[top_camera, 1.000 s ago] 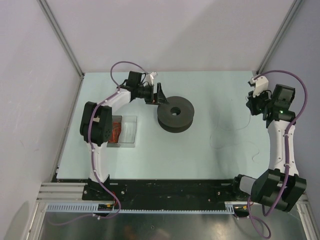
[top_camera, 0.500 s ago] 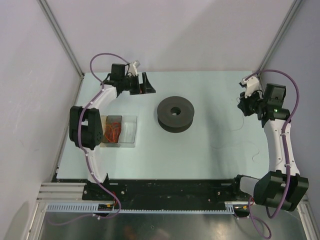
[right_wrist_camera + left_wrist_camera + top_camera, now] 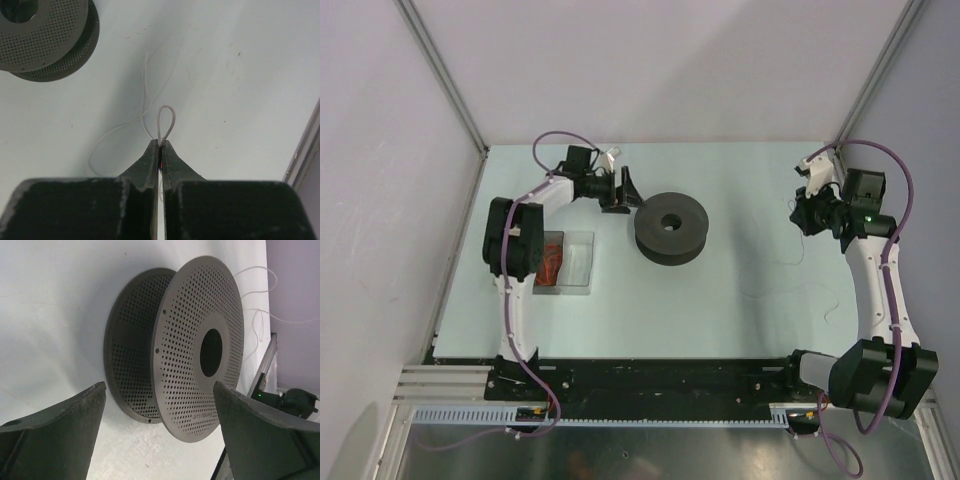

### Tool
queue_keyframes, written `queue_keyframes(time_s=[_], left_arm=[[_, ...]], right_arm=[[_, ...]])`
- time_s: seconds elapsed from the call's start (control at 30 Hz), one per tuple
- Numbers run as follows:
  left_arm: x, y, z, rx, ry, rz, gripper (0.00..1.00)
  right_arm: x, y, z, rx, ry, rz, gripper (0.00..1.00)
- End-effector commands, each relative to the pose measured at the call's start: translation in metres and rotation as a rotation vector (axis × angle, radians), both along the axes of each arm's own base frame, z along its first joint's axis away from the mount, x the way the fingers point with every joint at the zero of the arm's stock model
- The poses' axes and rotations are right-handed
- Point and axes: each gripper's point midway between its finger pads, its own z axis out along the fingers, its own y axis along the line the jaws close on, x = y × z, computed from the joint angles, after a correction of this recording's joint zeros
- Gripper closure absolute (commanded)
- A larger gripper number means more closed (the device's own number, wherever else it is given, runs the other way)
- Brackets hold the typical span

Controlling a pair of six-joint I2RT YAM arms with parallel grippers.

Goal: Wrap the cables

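Note:
A black perforated spool [image 3: 670,228] lies flat in the middle of the table. My left gripper [image 3: 626,190] stands open just left of it, not touching. In the left wrist view the spool [image 3: 200,340] fills the space ahead of the wide-apart left gripper [image 3: 159,389]. My right gripper [image 3: 802,214] hangs over the far right of the table. It is shut on the thin white cable, and a small loop of cable [image 3: 166,119] sticks out past the right gripper [image 3: 161,143]. More loose cable [image 3: 825,303] trails over the table towards the spool [image 3: 45,35].
A clear plastic box [image 3: 582,262] holding orange-red bits sits by the left arm's base. Grey walls with metal corner posts [image 3: 445,80] close in the table. A black rail [image 3: 660,375] runs along the near edge.
My left gripper drew back a little to the left, then came back beside the spool, jaws wide. My right gripper shifted leftward with the cable still pinched.

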Motion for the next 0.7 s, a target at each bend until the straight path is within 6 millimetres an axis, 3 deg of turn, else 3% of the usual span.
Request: queue_keyframes(time_s=[0.0,0.1,0.33,0.5,0.67], left_arm=[[-0.010,-0.032,0.022,-0.096,-0.027,-0.126,0.11],[-0.018,-0.048,0.021,-0.127,-0.016,-0.183,0.22],[-0.027,-0.065,0.002,-0.201,0.138,-0.157,0.35],[-0.028,-0.069,0.029,-0.254,0.079,-0.180,0.52],[-0.043,-0.068,0.058,-0.283,0.014,-0.233,0.82]], right_arm=[[0.001,0.004,0.018,0.006,-0.030,-0.010,1.00],[-0.002,0.007,0.016,0.015,-0.013,-0.010,1.00],[-0.001,0.013,0.018,0.043,-0.013,-0.005,1.00],[-0.003,0.020,0.016,0.058,0.000,0.016,1.00],[0.003,0.028,0.015,0.103,0.002,0.041,1.00]])
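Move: The spool lies about 12 cm to the right of my open left hand and 6 cm back towards me, its middle some 4 cm below. Off the other way, the clear bin is roughly 14 cm to the left of this hand and 15 cm back, with the red cables about 20 cm left and 15 cm back, both around 7 cm lower. From my right hand, which holds the white cable, the spool is some 27 cm left, 5 cm ahead and 18 cm down. I bring my left hand about 6 cm to the right and 3 cm back onto the near-left part of the spool's rim, dipping only a centimetre at the start, while the wrist turns some 15 degrees so the fingers point less steeply down. As I go I close the fingers from wide open to about a quarter, one on each face of the upper flange, pinching its edge. My right hand keeps its grip on the white cable and eases nearly 2 cm left. ##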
